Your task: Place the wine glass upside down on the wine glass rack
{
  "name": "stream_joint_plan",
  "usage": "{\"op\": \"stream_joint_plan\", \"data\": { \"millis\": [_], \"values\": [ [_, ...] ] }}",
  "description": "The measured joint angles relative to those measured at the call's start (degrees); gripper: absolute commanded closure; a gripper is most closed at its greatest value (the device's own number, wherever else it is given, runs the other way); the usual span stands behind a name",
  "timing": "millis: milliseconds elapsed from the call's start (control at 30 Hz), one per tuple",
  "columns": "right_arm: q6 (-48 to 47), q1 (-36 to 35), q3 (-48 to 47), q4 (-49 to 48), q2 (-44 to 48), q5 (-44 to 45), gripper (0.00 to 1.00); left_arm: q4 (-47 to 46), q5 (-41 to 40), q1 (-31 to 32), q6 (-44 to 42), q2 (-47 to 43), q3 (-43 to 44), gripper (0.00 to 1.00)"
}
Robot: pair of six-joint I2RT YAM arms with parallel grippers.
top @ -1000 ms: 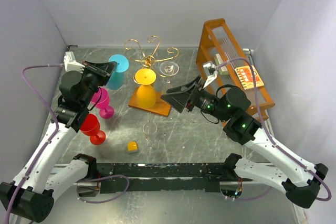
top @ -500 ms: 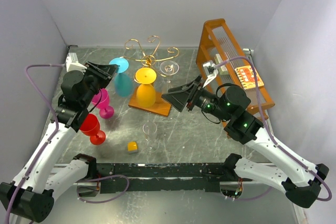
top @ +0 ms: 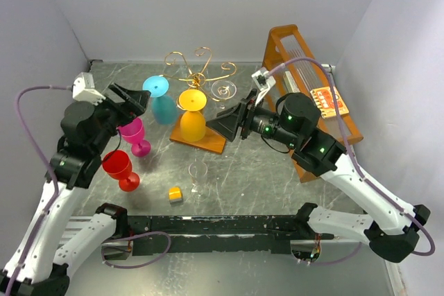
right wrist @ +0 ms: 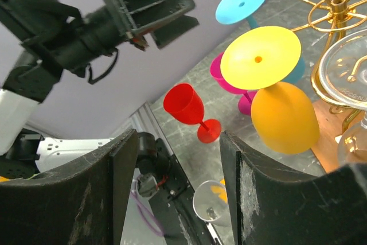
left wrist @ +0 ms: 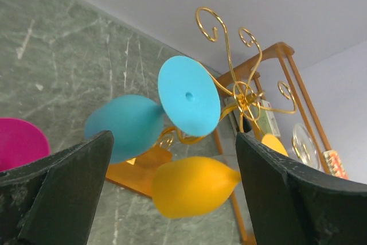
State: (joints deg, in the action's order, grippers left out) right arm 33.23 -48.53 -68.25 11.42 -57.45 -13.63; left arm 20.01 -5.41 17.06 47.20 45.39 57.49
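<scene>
A blue wine glass (top: 161,104) hangs upside down at the left arm of the gold wire wine glass rack (top: 200,67), foot up (left wrist: 189,96), bowl below (left wrist: 123,127). My left gripper (top: 132,102) stands open just left of it, and nothing lies between its fingers (left wrist: 63,193). A yellow glass (top: 192,114) and a clear glass (top: 223,90) also hang upside down on the rack, above its orange-brown base (top: 208,142). My right gripper (top: 225,123) is open and empty, right of the yellow glass (right wrist: 284,116).
A pink glass (top: 134,134) and a red glass (top: 119,169) stand upright at the left. A clear glass (top: 198,171) and a small yellow block (top: 175,193) sit near the front. The tall orange slatted frame (top: 305,67) stands at the back right.
My left gripper has opened, let go of the blue glass and drawn back to the left. The blue glass now hangs on the rack. My right gripper has shifted slightly and stays open.
</scene>
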Motion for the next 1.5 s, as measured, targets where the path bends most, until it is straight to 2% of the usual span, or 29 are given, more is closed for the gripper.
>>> {"op": "stream_joint_plan", "data": {
  "millis": [167,300,400,567,800,1000,1300,1500],
  "values": [
    [-3.8,-1.3,-3.3,4.9,-2.1,-0.5,0.41,3.1,-1.0,0.0,-9.3,-7.1,0.0,0.0],
    [-6.3,-4.7,-7.5,8.8,-5.3,3.3,0.4,5.7,-4.1,0.0,-14.9,-11.8,-0.2,0.01],
    [-7.7,-10.0,-9.5,12.5,-8.5,9.0,0.38,6.4,-6.5,0.0,-17.4,-14.2,-2.4,0.01],
    [-8.3,-20.8,-12.4,21.3,-15.9,23.5,0.39,7.9,-9.3,0.0,-19.6,-17.9,-7.7,0.01],
    [-6.8,-27.9,-16.6,33.4,-24.9,34.3,0.53,6.0,-9.3,0.0,-22.9,-27.8,-14.3,0.01],
    [-6.4,-29.4,-17.9,36.9,-28.9,35.3,0.61,3.8,-8.1,0.0,-23.4,-31.8,-15.5,0.01],
    [-5.9,-29.6,-17.9,37.1,-29.3,33.5,0.62,3.7,-7.3,0.0,-23.4,-31.3,-15.6,0.01],
    [-5.4,-29.6,-17.9,37.1,-29.4,32.4,0.67,5.0,-5.3,0.0,-22.7,-27.4,-14.0,0.01]
  ]
}}
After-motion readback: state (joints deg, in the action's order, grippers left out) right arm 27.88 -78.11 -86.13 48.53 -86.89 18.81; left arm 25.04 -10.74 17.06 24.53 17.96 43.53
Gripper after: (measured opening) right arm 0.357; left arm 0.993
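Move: The clear wine glass that my right hand goes for stands upright on the table, about 8 cm to its left, 2 cm back and 30 cm below. The yellow block lies some 8 cm left of that glass. The hanging yellow glass is roughly 11 cm ahead of my right hand, 8 cm left and 15 cm down. From my left hand, the clear glass is about 14 cm back, 13 cm right and 25 cm down, and the hung blue glass about 6 cm ahead, 6 cm right and 8 cm down. I swing my empty right hand down some 18 cm, and about 6 cm each back and left, towards the clear glass. I tip its fingers some 50 degrees downward and narrow them partway, easing to a creep just short of the rim. My left hand backs about 8 cm away from the blue glass, going left too, rolling some 20 degrees with fingers open. ##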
